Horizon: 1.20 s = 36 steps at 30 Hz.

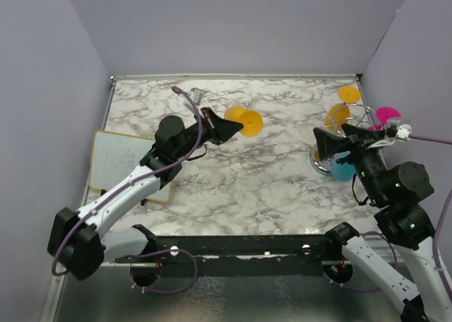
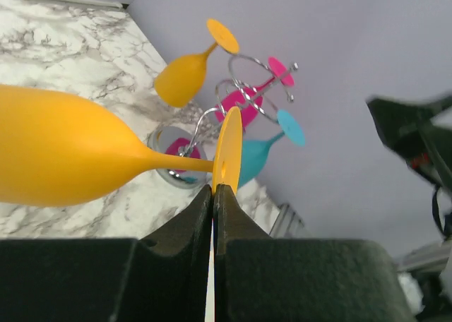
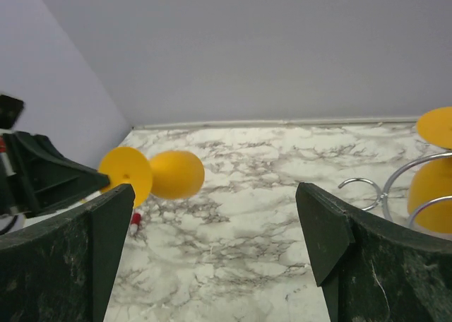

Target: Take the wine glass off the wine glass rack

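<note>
My left gripper [image 2: 213, 191] is shut on the foot disc of an orange wine glass [image 2: 63, 152], held sideways above the marble table's middle [image 1: 244, 121]. The glass is well apart from the wine glass rack [image 2: 244, 96], a shiny wire stand at the right [image 1: 357, 117]. On the rack hang another orange glass [image 2: 182, 78], a pink one [image 2: 240, 106] and a teal one [image 2: 258, 156]. My right gripper [image 1: 326, 147] stands open beside the rack, nothing between its fingers [image 3: 215, 209]. The right wrist view also shows the held glass [image 3: 173, 174] far to the left.
A small whiteboard [image 1: 123, 159] lies at the table's left edge, under the left arm. A small silvery piece [image 1: 196, 94] sits on the left gripper's wrist. A red-and-white marker [image 3: 134, 219] lies on the marble. Walls close in on three sides.
</note>
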Available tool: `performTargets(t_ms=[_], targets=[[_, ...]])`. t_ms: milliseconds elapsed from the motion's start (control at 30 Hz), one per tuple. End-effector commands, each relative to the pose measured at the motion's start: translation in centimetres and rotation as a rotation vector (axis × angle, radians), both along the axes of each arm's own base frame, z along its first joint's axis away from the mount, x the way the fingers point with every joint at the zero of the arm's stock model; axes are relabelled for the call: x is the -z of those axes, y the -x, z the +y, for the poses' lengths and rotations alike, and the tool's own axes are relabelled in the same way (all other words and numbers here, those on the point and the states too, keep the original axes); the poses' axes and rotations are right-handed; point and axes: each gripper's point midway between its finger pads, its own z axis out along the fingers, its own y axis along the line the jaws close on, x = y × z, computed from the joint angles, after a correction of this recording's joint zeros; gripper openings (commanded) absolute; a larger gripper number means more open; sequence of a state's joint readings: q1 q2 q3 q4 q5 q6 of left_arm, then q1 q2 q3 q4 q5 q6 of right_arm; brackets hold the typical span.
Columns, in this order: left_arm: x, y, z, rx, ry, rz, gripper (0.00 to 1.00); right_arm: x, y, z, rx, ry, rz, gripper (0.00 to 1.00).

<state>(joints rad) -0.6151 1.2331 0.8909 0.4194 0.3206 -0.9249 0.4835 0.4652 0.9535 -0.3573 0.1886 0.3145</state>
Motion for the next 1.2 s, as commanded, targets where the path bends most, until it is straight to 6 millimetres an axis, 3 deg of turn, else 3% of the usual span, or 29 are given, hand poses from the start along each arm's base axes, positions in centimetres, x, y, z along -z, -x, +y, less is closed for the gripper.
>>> performTargets(t_ms=[0, 200, 400, 533, 700, 967, 1167], targets=[[-1.1, 4.7, 2.6, 0.082, -0.225, -0.463, 0.00, 2.3, -1.3, 4.3, -0.178, 0.076, 0.057, 1.00], [-1.0, 7.7, 5.9, 0.049, -0.431, -0.821, 0.00, 4.9, -3.1, 9.5, -0.392, 0.119, 0.208, 1.00], [-0.1, 8.9, 6.7, 0.070, -0.518, -1.021, 0.00, 4.9, -2.9, 14.6, -0.687, 0.181, 0.338, 1.00], [1.0, 8.8, 6.5, 0.081, -0.563, -1.072, 0.00, 4.6, -3.2, 15.8, -0.754, 0.186, 0.417, 1.00], [2.5, 10.2, 5.6, 0.148, -0.573, -1.119, 0.00, 4.3, -3.3, 17.0, -0.822, 0.184, 0.453, 1.00], [4.3, 12.2, 5.4, 0.196, -0.574, -1.168, 0.00, 6.6, -4.6, 19.5, -0.924, 0.132, 0.620, 1.00], [5.3, 13.6, 4.8, 0.255, -0.554, -1.178, 0.00, 7.5, -4.0, 21.5, -1.082, 0.037, 0.681, 1.00]])
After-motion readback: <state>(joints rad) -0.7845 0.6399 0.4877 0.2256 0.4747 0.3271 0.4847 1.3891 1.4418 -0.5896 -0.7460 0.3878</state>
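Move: My left hand already holds the yellow wine glass by its foot; the glass's middle is some 6 cm ahead, level sideways and 6 cm below. My open right gripper, the one to meet it, is roughly 24 cm to its right, 7 cm back and 5 cm higher. From my right hand the glass is about 14 cm ahead, 24 cm left and 11 cm below; the rack stands about 8 cm ahead, 9 cm right, well below. My right hand sweeps about 20 cm left to the held glass, also sinking some 8 cm and easing 5 cm forward, while it turns counter-clockwise and tips down, fingers kept wide open. Meanwhile my left hand, still pinching the foot, draws back about 13 cm and a little left, rising slightly before it sinks about 6 cm, and rolls the glass over so its bowl swings up in front. ##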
